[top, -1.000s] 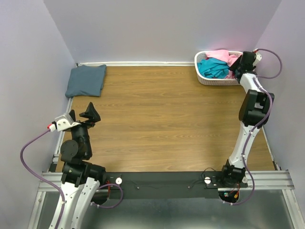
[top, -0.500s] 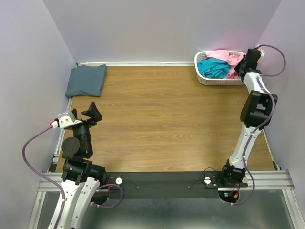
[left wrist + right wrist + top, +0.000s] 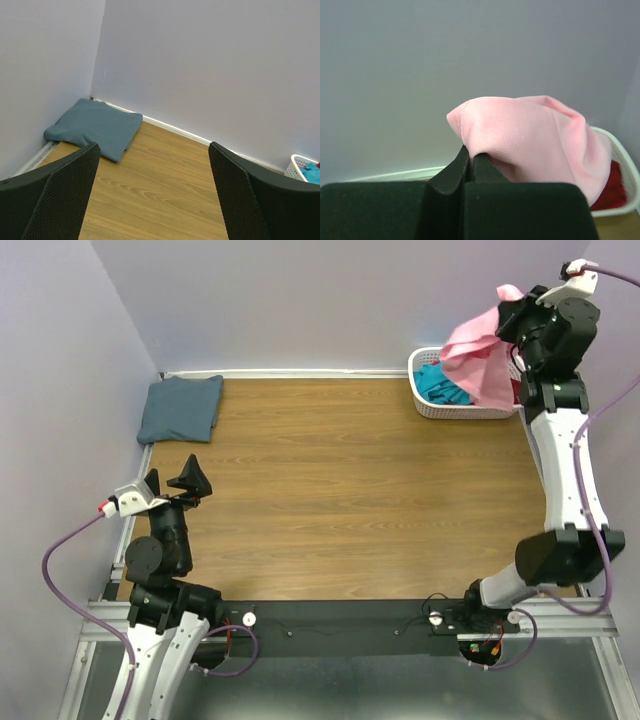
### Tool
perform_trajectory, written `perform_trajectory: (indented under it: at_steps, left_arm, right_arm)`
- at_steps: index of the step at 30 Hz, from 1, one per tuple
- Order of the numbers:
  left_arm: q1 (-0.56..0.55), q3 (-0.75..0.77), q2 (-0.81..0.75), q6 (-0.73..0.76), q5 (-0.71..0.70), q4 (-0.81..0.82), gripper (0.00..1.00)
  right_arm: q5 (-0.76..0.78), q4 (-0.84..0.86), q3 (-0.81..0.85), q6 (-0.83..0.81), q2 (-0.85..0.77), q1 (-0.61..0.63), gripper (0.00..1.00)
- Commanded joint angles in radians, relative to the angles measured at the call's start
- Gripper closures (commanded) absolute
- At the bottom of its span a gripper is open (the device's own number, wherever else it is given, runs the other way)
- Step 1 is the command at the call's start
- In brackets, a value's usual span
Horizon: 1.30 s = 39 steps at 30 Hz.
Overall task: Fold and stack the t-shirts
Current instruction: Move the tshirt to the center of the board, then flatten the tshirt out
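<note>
My right gripper (image 3: 512, 302) is raised high over the white basket (image 3: 436, 406) and shut on a light pink t-shirt (image 3: 482, 355), which hangs down from it. In the right wrist view the pink t-shirt (image 3: 535, 137) bunches over the right gripper (image 3: 471, 156), pinched between the closed fingers. A teal t-shirt (image 3: 438, 386) lies in the basket and a dark red t-shirt (image 3: 615, 187) shows there too. A folded slate blue-grey t-shirt (image 3: 181, 407) lies at the far left corner, also seen as the blue-grey t-shirt (image 3: 95, 128). My left gripper (image 3: 172, 483) is open near the left edge, its fingers (image 3: 62, 195) holding nothing.
The wooden table (image 3: 340, 490) is bounded by lilac walls on the left, back and right. The basket (image 3: 299, 167) sits against the back wall at the right. A metal rail with the arm bases runs along the near edge.
My right gripper shut on the pink t-shirt in the basket and lifted it high above the basket. The left arm barely moved.
</note>
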Motion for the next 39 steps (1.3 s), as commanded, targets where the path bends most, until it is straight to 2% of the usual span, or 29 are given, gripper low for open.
perform_trajectory:
  at_steps: [1, 8, 11, 12, 14, 15, 17, 18, 19, 24, 30, 33, 37, 39]
  left_arm:
    - [-0.007, -0.008, -0.018, 0.003, 0.013, 0.015, 0.03]
    - [-0.008, -0.008, -0.014, 0.001, 0.023, 0.015, 0.03]
    - [-0.008, -0.009, -0.006, -0.004, 0.031, 0.015, 0.03]
    - [-0.008, -0.008, 0.002, -0.005, 0.046, 0.016, 0.03]
    - [-0.008, -0.008, 0.011, -0.010, 0.052, 0.016, 0.03]
    - [-0.008, -0.008, 0.017, -0.013, 0.074, 0.018, 0.03]
    - [-0.008, -0.006, 0.032, -0.023, 0.101, 0.018, 0.03]
    - [-0.008, -0.005, 0.049, -0.028, 0.141, 0.021, 0.03]
    - [-0.008, -0.005, 0.061, -0.031, 0.164, 0.021, 0.03]
    - [-0.008, 0.006, 0.165, -0.100, 0.383, 0.031, 0.03]
    - [-0.031, 0.049, 0.384, -0.146, 0.653, 0.018, 0.03]
    - [-0.106, 0.101, 0.516, -0.169, 0.700, -0.002, 0.03]
    - [-0.281, 0.190, 0.681, -0.192, 0.642, -0.050, 0.03]
    - [-0.324, 0.231, 0.774, -0.209, 0.614, -0.048, 0.03]
  right_arm:
    - [-0.219, 0.003, -0.047, 0.025, -0.128, 0.054, 0.99]
    - [-0.629, 0.001, -0.179, 0.209, -0.239, 0.162, 0.99]
    - [-0.820, -0.002, -0.339, 0.261, -0.250, 0.189, 0.97]
    - [-0.932, -0.023, -0.436, 0.264, -0.239, 0.204, 0.96]
    - [-1.015, -0.045, -0.543, 0.266, -0.239, 0.209, 0.86]
    - [-0.972, -0.059, -0.597, 0.270, -0.260, 0.209, 0.69]
    - [-0.816, -0.141, -0.691, 0.251, -0.297, 0.208, 0.47]
    - [-0.687, -0.161, -0.756, 0.232, -0.326, 0.209, 0.34]
    - [-0.630, -0.178, -0.784, 0.217, -0.339, 0.209, 0.31]
    - [-0.386, -0.241, -0.840, 0.125, -0.357, 0.208, 0.29]
    - [-0.404, -0.267, -0.832, 0.092, -0.276, 0.211, 0.30]
    - [-0.372, -0.267, -0.854, 0.097, -0.238, 0.223, 0.30]
    - [-0.344, -0.261, -0.872, 0.099, -0.182, 0.234, 0.30]
    - [-0.327, -0.249, -0.877, 0.102, -0.152, 0.232, 0.30]
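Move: The board's centre, where the pink t-shirt goes, lies some 33 cm left, 20 cm back and 43 cm below the right hand, which already has the shirt shut in its fingers. The white basket stands about 9 cm ahead and 4 cm right, roughly 38 cm down; in it, the teal shirt is some 8 cm ahead and 4 cm left. From the open left hand the board's centre is about 8 cm ahead, 33 cm right and 31 cm down. The held pink t-shirt is swung off from over the basket, left and back about 20 cm each way, by the right hand, which first rises some 7 cm, then plunges towards the board, tipping nose-down and turning counter-clockwise; its fingers open on the way down, and it eases back right, still sinking. The open left hand sweeps right towards the shirt, sinking and turning clockwise. ##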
